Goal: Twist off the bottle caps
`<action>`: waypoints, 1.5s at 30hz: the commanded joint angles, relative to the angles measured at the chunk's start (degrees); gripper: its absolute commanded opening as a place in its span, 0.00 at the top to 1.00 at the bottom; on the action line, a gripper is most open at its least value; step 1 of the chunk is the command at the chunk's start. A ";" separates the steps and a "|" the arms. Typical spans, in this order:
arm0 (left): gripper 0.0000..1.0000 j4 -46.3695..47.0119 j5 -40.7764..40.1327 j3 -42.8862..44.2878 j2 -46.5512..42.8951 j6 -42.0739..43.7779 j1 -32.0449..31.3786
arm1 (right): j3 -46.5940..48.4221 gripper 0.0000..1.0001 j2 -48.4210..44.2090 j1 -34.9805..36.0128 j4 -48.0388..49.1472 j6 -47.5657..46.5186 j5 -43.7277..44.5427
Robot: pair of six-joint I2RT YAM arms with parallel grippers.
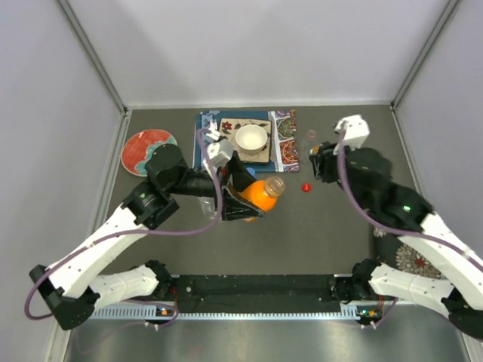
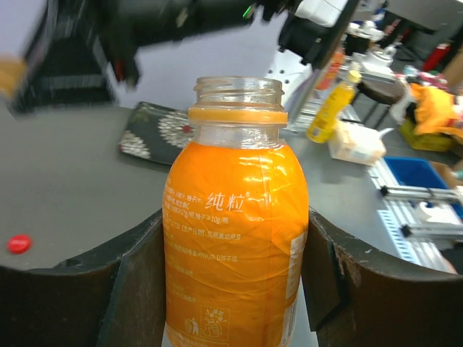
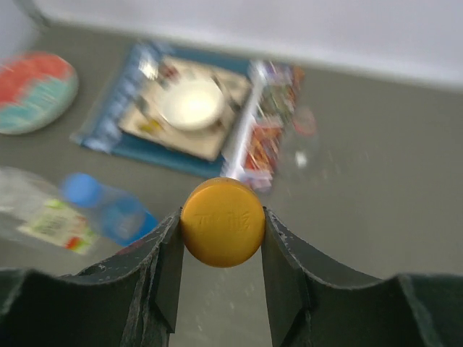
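Note:
My left gripper [image 2: 233, 273] is shut on the body of the squat orange bottle [image 2: 235, 217], which it holds tilted above the table [image 1: 260, 194]. The bottle's mouth [image 2: 239, 88] is open, with only the orange ring left under the thread. The orange cap [image 3: 222, 222] sits pinched between the fingers of my right gripper [image 3: 222, 238], which hovers to the right of the bottle [image 1: 318, 160]. A red cap [image 1: 306, 187] lies loose on the table between the two grippers. A blue-tinted bottle [image 3: 116, 213] with its blue cap [image 3: 79, 189] on stands upright beside a clear bottle [image 3: 36, 210].
A white bowl [image 1: 251, 139] stands on a patterned placemat [image 1: 283, 143] at the back. A red and teal plate [image 1: 149, 151] lies at the back left. A dark patterned cloth [image 1: 407, 256] sits under my right arm. Grey walls enclose the table.

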 commanded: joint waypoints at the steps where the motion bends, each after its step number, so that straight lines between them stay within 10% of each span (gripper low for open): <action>1: 0.73 -5.54 -12.28 -2.80 -7.13 7.39 -0.01 | -9.00 1.00 2.84 -7.34 -3.08 16.23 3.26; 16: 0.71 -8.89 -18.20 -8.61 -19.26 8.54 -0.01 | -29.31 1.00 20.95 -26.75 11.77 27.67 -17.51; 36: 0.68 -12.40 -19.95 -8.87 -19.45 11.26 -0.01 | -18.15 1.00 44.68 -33.89 13.18 23.80 -11.18; 45: 0.65 -12.40 -19.78 -8.79 -17.78 11.70 -0.01 | -17.89 0.70 46.27 -36.36 13.18 23.36 -11.62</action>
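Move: The bare patch of table where the orange cap is being taken, just right of the red cap, lies about 11 cm ahead of the right hand, 9 cm to its right and 37 cm below. The red cap is some 10 cm ahead and 2 cm right; the empty clear bottle stands 11 cm beyond it and 2 cm farther right. From the left hand, still holding the opened orange bottle, that patch is about 25 cm ahead, 27 cm right, well below. The orange cap, still pinched in the right fingers, drops fast with the hand, nearly straight down for the first 30 cm or so, then goes on forward and right, low over the table beside the red cap; the hand tips about 50 degrees downward and swings clockwise. The opened orange bottle, kept in the left grip, is drawn some 5 cm left, turning counter-clockwise, then lowered slightly. ##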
